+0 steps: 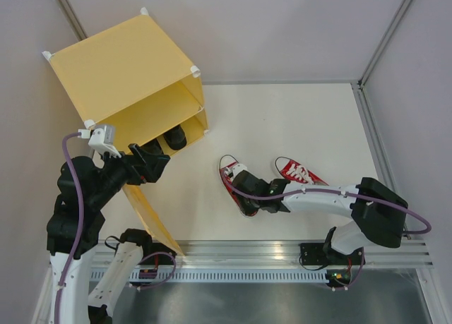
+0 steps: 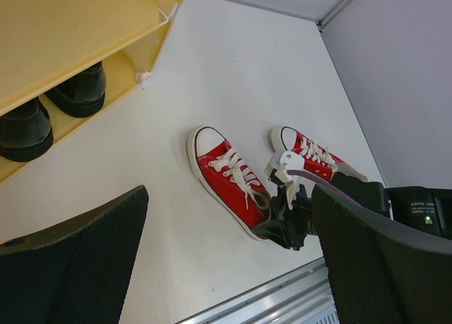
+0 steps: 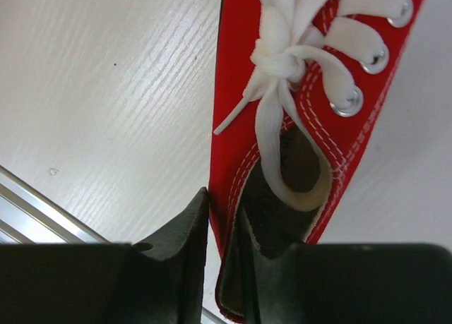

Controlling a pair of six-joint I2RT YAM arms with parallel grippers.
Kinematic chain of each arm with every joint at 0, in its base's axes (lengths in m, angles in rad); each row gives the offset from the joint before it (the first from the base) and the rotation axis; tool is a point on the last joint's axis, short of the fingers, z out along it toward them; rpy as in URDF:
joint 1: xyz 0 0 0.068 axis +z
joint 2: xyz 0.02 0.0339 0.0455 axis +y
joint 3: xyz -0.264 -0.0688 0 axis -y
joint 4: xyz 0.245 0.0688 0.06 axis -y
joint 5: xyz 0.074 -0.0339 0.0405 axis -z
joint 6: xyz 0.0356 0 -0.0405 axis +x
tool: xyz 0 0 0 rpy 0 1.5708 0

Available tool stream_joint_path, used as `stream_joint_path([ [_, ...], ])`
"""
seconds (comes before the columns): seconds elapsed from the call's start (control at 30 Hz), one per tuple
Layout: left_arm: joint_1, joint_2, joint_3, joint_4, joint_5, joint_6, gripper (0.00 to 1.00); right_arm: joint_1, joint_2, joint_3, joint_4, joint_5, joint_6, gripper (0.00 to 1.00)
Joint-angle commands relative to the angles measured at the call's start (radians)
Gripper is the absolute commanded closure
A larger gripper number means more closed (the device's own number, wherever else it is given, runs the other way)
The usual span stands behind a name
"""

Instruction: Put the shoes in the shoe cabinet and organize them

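Note:
The yellow cabinet (image 1: 123, 70) stands at the back left with its door (image 1: 148, 218) swung open toward me. Two black loafers (image 1: 173, 137) sit on its lower shelf and also show in the left wrist view (image 2: 25, 130). Two red sneakers lie on the white table. My right gripper (image 1: 244, 184) is shut on the collar wall of the left sneaker (image 1: 233, 172), one finger outside and one inside the shoe (image 3: 282, 27). The other sneaker (image 1: 300, 174) lies just to its right. My left gripper (image 1: 157, 157) is open and empty, in front of the cabinet opening.
The open door panel slants from the cabinet toward the near rail (image 1: 282, 252), beside my left arm. Grey walls close in the table at the back and right (image 1: 395, 91). White table surface (image 1: 282, 119) lies behind the sneakers.

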Motion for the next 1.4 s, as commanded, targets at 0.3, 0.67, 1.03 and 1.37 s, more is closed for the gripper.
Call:
stream_joint_path([
  [0.3, 0.006, -0.004, 0.033, -0.056, -0.04, -0.002, 0.0, 0.03, -0.039, 0.114, -0.127, 0.053, -0.131, 0.99],
  [0.67, 0.006, 0.004, 0.044, -0.061, -0.042, -0.006, 0.0, 0.029, -0.099, 0.381, -0.175, -0.021, -0.321, 0.99],
  [1.03, 0.006, 0.004, 0.048, -0.065, -0.021, -0.022, 0.0, 0.029, 0.031, 0.654, -0.111, -0.199, -0.486, 0.99],
  [1.37, 0.006, -0.019, 0.068, -0.088, -0.021, -0.016, 0.03, -0.017, 0.282, 0.936, -0.032, -0.28, -0.611, 0.99],
])
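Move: The red shoe I am about to grip runs toe forward-left, its heel collar already between my right fingers and its middle some 6 cm ahead, 3 cm left and 2 cm lower. The upper shelf's front edge is roughly 18 cm forward, 23 cm left and 12 cm above my right hand. The other red shoe lies about 9 cm ahead and 18 cm right. From my left hand the gripped shoe is around 6 cm forward, 20 cm right and 32 cm below. I close my right fingers on the wall of the red shoe's heel collar, one inside and one outside, then lift the shoe about 19 cm. Still climbing, I swing left some 16 cm and a little forward towards the cabinet's open upper shelf, turning the wrist about 30 degrees counter-clockwise and tilting the fingers up by around 20, grip kept shut. ##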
